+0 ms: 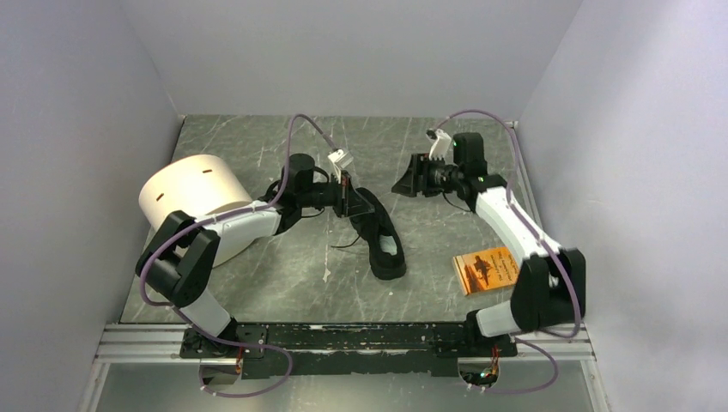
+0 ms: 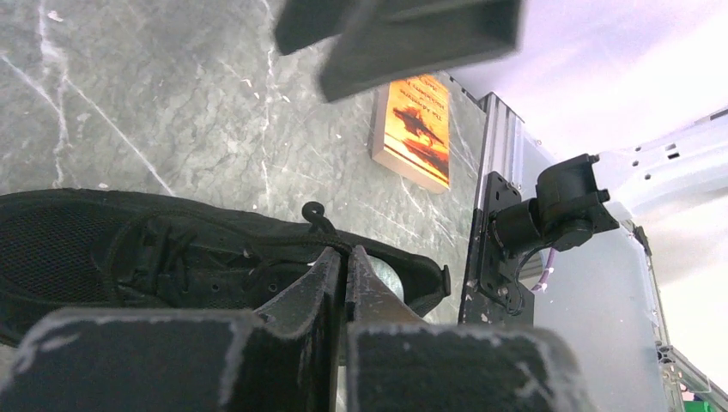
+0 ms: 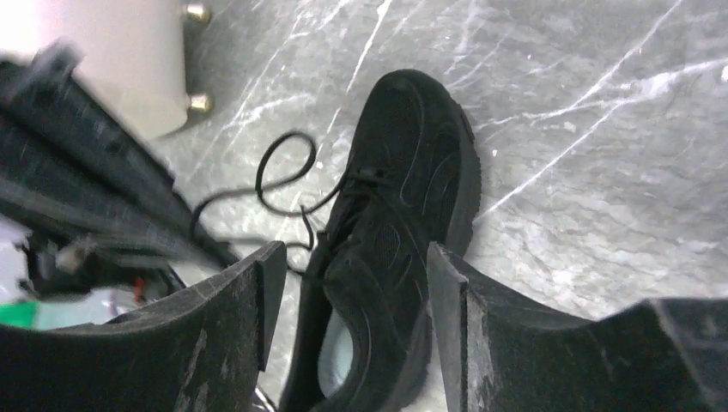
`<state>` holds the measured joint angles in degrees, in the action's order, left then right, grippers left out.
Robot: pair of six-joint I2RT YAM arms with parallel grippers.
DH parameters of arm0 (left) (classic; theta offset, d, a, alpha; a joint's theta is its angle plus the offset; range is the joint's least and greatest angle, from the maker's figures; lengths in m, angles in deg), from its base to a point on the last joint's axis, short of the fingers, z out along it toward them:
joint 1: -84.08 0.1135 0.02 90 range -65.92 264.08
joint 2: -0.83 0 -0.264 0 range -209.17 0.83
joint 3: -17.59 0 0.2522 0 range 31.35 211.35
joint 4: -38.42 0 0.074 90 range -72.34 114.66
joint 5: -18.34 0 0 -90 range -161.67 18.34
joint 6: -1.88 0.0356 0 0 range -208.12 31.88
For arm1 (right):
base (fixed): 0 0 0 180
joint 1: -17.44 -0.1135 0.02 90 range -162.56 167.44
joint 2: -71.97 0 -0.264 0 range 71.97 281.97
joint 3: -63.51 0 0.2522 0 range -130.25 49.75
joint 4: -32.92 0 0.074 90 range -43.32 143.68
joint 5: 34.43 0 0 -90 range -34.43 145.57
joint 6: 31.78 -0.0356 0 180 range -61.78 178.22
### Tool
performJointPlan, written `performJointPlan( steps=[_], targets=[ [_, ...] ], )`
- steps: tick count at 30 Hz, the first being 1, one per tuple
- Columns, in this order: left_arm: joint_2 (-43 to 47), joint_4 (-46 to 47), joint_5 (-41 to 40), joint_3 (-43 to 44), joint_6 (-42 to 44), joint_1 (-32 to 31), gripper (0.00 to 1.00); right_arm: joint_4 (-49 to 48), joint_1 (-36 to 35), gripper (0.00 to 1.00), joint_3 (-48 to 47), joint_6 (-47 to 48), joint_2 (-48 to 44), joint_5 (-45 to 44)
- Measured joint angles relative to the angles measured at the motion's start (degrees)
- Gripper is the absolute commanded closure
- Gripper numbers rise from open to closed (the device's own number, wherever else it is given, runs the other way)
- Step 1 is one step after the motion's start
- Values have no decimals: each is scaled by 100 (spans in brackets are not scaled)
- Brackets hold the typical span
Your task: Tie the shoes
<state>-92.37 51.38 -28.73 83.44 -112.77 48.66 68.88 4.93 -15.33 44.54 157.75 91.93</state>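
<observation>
The black shoe (image 1: 384, 243) lies mid-table, heel toward the arms, its pale insole showing. My left gripper (image 1: 348, 196) hovers over its laced front. In the left wrist view the left gripper (image 2: 346, 254) is shut, pinching a thin black lace (image 2: 316, 216) that runs up from the shoe (image 2: 129, 249). My right gripper (image 1: 405, 182) hangs to the right of the toe. In the right wrist view the right gripper (image 3: 352, 257) is open with nothing in it; the shoe (image 3: 403, 189) shows below. A loose lace loop (image 3: 283, 172) lies on the table beside the shoe.
A white cylinder (image 1: 193, 202) stands at the left, close behind the left arm. An orange booklet (image 1: 487, 269) lies at the right by the right arm's base. Grey walls close in the table on three sides. The metal rail (image 1: 343, 336) runs along the near edge.
</observation>
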Motion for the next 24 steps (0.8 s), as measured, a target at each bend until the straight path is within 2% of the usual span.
performJointPlan(
  steps=[3, 6, 9, 11, 15, 21, 24],
  targets=[
    [-2, -28, 122, 2, -4, 63, 95, -1080, 44, 37, 984, 393, -946, 103],
    [-2, -26, 240, 2, -57, 61, 95, -2463, -4, 37, 2070, 1246, -1860, 501],
    [-26, 9, 350, 2, -157, 61, 95, -3141, -35, 36, 2509, 2404, -2111, 999],
    [-50, 4, 407, 9, -179, 61, 95, -3077, -74, 35, 2371, 3289, -1880, 1318],
    [-59, -26, 472, 122, -175, 61, 95, -2358, -219, 35, 1694, 4815, -1196, 1665],
    [-168, -17, 619, 197, -219, 44, 95, -1840, -643, 41, 1622, 5954, -1047, 1746],
    [-238, -42, 688, 289, -221, 37, 95, -1572, -780, 40, 1502, 6334, -866, 1742]
  ],
)
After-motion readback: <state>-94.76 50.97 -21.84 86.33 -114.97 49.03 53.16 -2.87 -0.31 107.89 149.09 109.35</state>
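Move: The held lace, with its short curled end, is at the left fingertips, roughly 2 cm to that hand's right and level with it; from the open right hand it lies some 8 cm left and 7 cm back, at about the same height. The shoe's middle is about 6 cm back, 7 cm left and 11 cm below the right hand. The loose lace on the table is about 9 cm back, 17 cm left and 15 cm down. The lace stays pinched in the left fingers above the shoe while the open right hand comes in towards its curled end: first back and up about 4 cm, then about 5 cm left and some 3 cm down again. The right wrist rolls some 75 degrees counter-clockwise as seen from behind the hand, swinging its fingers to point more squarely left, still open around the left fingertips' height. ##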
